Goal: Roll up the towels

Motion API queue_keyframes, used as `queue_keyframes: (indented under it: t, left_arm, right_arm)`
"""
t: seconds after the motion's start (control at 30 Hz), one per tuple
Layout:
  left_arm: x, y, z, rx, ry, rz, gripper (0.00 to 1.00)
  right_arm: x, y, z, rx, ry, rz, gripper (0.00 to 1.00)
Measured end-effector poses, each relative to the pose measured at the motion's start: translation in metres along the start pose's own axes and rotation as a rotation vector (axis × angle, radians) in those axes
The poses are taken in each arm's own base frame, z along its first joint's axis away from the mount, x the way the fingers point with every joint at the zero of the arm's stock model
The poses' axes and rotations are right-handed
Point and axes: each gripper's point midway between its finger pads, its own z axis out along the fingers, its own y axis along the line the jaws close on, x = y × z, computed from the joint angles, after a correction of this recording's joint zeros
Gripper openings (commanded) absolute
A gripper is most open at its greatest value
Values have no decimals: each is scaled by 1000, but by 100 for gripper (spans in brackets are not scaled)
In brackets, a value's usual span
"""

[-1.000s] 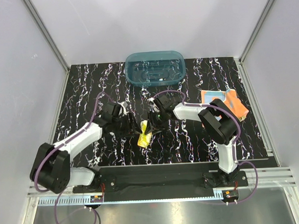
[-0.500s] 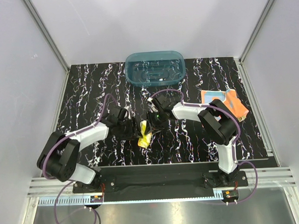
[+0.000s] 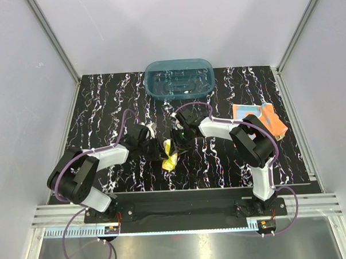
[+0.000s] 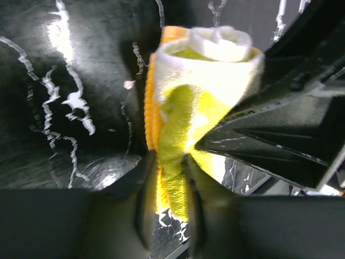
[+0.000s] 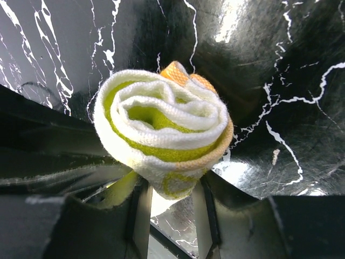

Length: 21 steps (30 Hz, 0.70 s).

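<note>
The yellow towel [image 3: 169, 156] is wound into a tight roll [image 5: 161, 121] just above the black marbled table [image 3: 103, 104], near the middle front. My right gripper [image 5: 170, 200] holds the roll's lower part, whose spiral end faces the camera. From the left, my left gripper [image 4: 170, 181] pinches the roll's loose yellow-green tail, with the roll [image 4: 207, 81] rising beyond it. In the top view the two grippers meet at the towel, left [image 3: 161, 152] and right [image 3: 177, 142]. The orange towel [image 3: 260, 117] lies crumpled at the right edge, untouched.
A teal translucent tub [image 3: 179, 79] stands at the table's far middle. Grey enclosure walls and aluminium rails close in the table on three sides. The right arm's finger [image 4: 280, 135] fills the right of the left wrist view.
My left gripper has slid right to the yellow towel and its jaws have narrowed onto the loose tail. The right gripper has kept its hold and place.
</note>
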Motion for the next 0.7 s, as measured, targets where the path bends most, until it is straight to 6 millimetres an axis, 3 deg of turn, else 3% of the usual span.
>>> queue_keyframes:
  t: [0.1, 0.3, 0.33, 0.47, 0.5, 0.57, 0.7]
  left_arm:
    - [0, -2, 2, 32, -10, -4, 0]
    - [0, -5, 3, 64, -21, -5, 0]
    - [0, -5, 3, 64, -21, -7, 0]
    - [-1, -6, 3, 61, -24, -4, 0]
    - [-1, -6, 3, 59, -25, -4, 0]
    - [-2, -7, 2, 55, -26, -1, 0]
    - [-3, -6, -1, 35, -34, -3, 0]
  right_arm:
    - [0, -1, 0, 2, 2, 2, 39]
    - [1, -2, -3, 8, 4, 7, 50]
    - [1, -2, -3, 9, 5, 8, 59]
    - [3, 0, -9, 32, 13, 11, 76]
    - [3, 0, -11, 45, 15, 12, 88]
    - [1, 0, -15, 79, 9, 16, 100]
    - [-1, -21, -27, 215, -7, 35, 100]
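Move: The rolled yellow towel is already at both hands' fingertips: its middle lies about 2 cm to the right of the left hand and 1 cm farther out, at nearly the same height. From the right hand it lies some 2 cm to the left, level fore and aft. Also from the right hand, the orange towel lies roughly 37 cm to the right and 13 cm farther out, and the teal bin about 34 cm ahead and 4 cm to the right. The yellow roll passes into the left hand's sole grip: the left fingers, already about its side near the closer end, pinch shut almost fully and hold it nearly in place. The right hand keeps its hold briefly, then spreads its fingers wide, lets go, rises about 1 cm and draws off some 3 cm to the right, its wrist tilting about 10 degrees. ##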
